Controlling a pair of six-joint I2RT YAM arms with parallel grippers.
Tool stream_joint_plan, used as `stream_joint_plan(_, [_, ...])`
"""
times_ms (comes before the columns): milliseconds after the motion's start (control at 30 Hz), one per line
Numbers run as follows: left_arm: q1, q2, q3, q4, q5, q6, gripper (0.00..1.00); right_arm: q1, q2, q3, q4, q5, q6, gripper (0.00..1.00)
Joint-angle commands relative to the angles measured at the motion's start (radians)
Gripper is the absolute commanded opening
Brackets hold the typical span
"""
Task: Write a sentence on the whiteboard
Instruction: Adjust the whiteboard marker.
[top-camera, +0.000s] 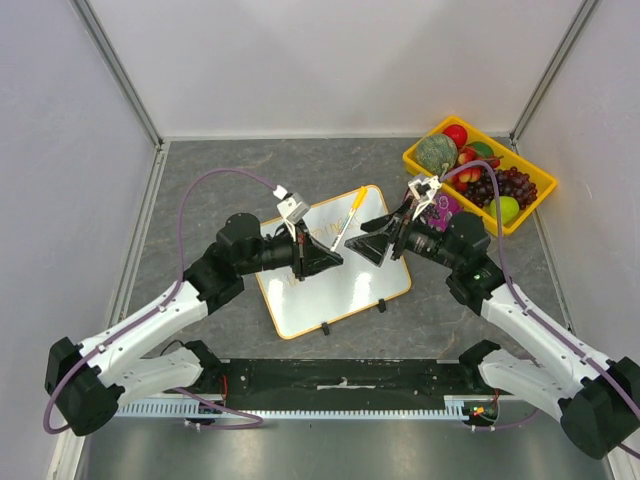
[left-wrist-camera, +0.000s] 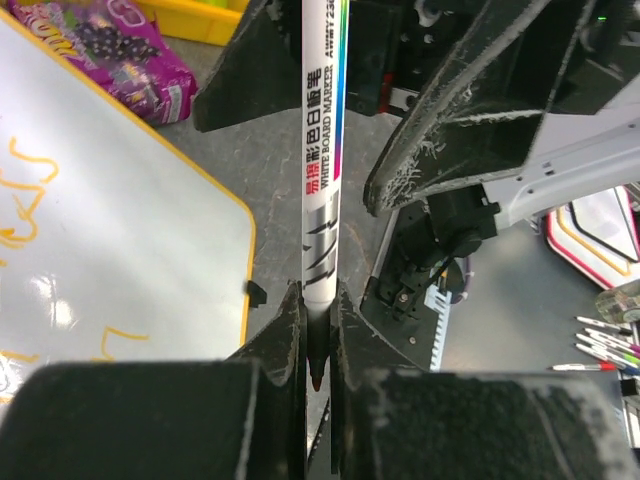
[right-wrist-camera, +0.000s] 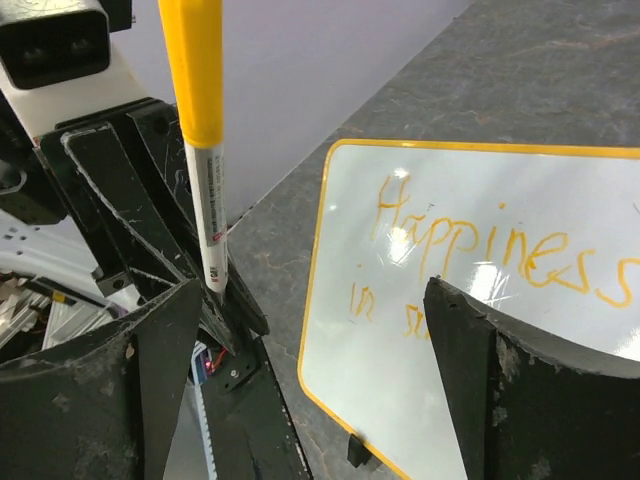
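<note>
The whiteboard (top-camera: 340, 290) lies flat between the arms, white with a yellow rim and two black clips on its near edge. The sentence (right-wrist-camera: 480, 240) is orange handwriting, "Happiness" over "in s…", partly hidden by my right finger. My left gripper (top-camera: 325, 258) is shut on the tip end of a white board marker (left-wrist-camera: 322, 150), whose yellow cap (right-wrist-camera: 195, 70) points up and away. The left gripper (left-wrist-camera: 318, 300) pinches the marker just above its nib. My right gripper (top-camera: 375, 245) faces it, open, its fingers (right-wrist-camera: 510, 390) spread on either side of the marker without touching it.
A yellow tray (top-camera: 520, 215) of toy fruit sits at the back right. A purple grape packet (top-camera: 443, 208) lies next to the tray, just off the board's right corner. Enclosure walls surround the grey tabletop. The arm bases and a black rail run along the near edge.
</note>
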Motion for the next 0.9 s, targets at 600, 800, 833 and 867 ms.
stream_joint_plan(600, [-0.011,0.012,0.127,-0.216,0.227,0.104,0.02,-0.061,0.105,0.084,0.316,-0.501,0.232,0.54])
stream_joint_plan(800, [-0.012,0.018,0.118,-0.202,0.231,0.104,0.02,-0.055,0.121,0.080,0.308,-0.534,0.223,0.41])
stream_joint_plan(833, [-0.012,0.018,0.116,-0.201,0.233,0.102,0.02,-0.055,0.121,0.080,0.303,-0.535,0.221,0.41])
stream_joint_plan(867, [-0.012,0.019,0.115,-0.195,0.233,0.101,0.02,-0.052,0.124,0.077,0.302,-0.534,0.217,0.39])
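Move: The marker stands tip-down in the left gripper, leaning up and to the right; its middle is about 3 cm ahead of the left hand, 3 cm right and 5 cm above. From the open right hand that middle is roughly 3 cm left, 3 cm up and 1 cm ahead. The right gripper lies some 6 cm right of the left one, 2 cm ahead and 2 cm higher. The whiteboard's middle is about 16 cm ahead of the left hand, straight ahead, 20 cm below. Bring the wide-open right gripper back about 5 cm and up, peaking near 5 cm before easing down a little, while swinging it some 25 degrees counter-clockwise so its fingers straddle the marker's shaft; then close them to under half open. Keep the left pinch on the marker's tip end, drawing it back about 4 cm and turning slightly clockwise. ##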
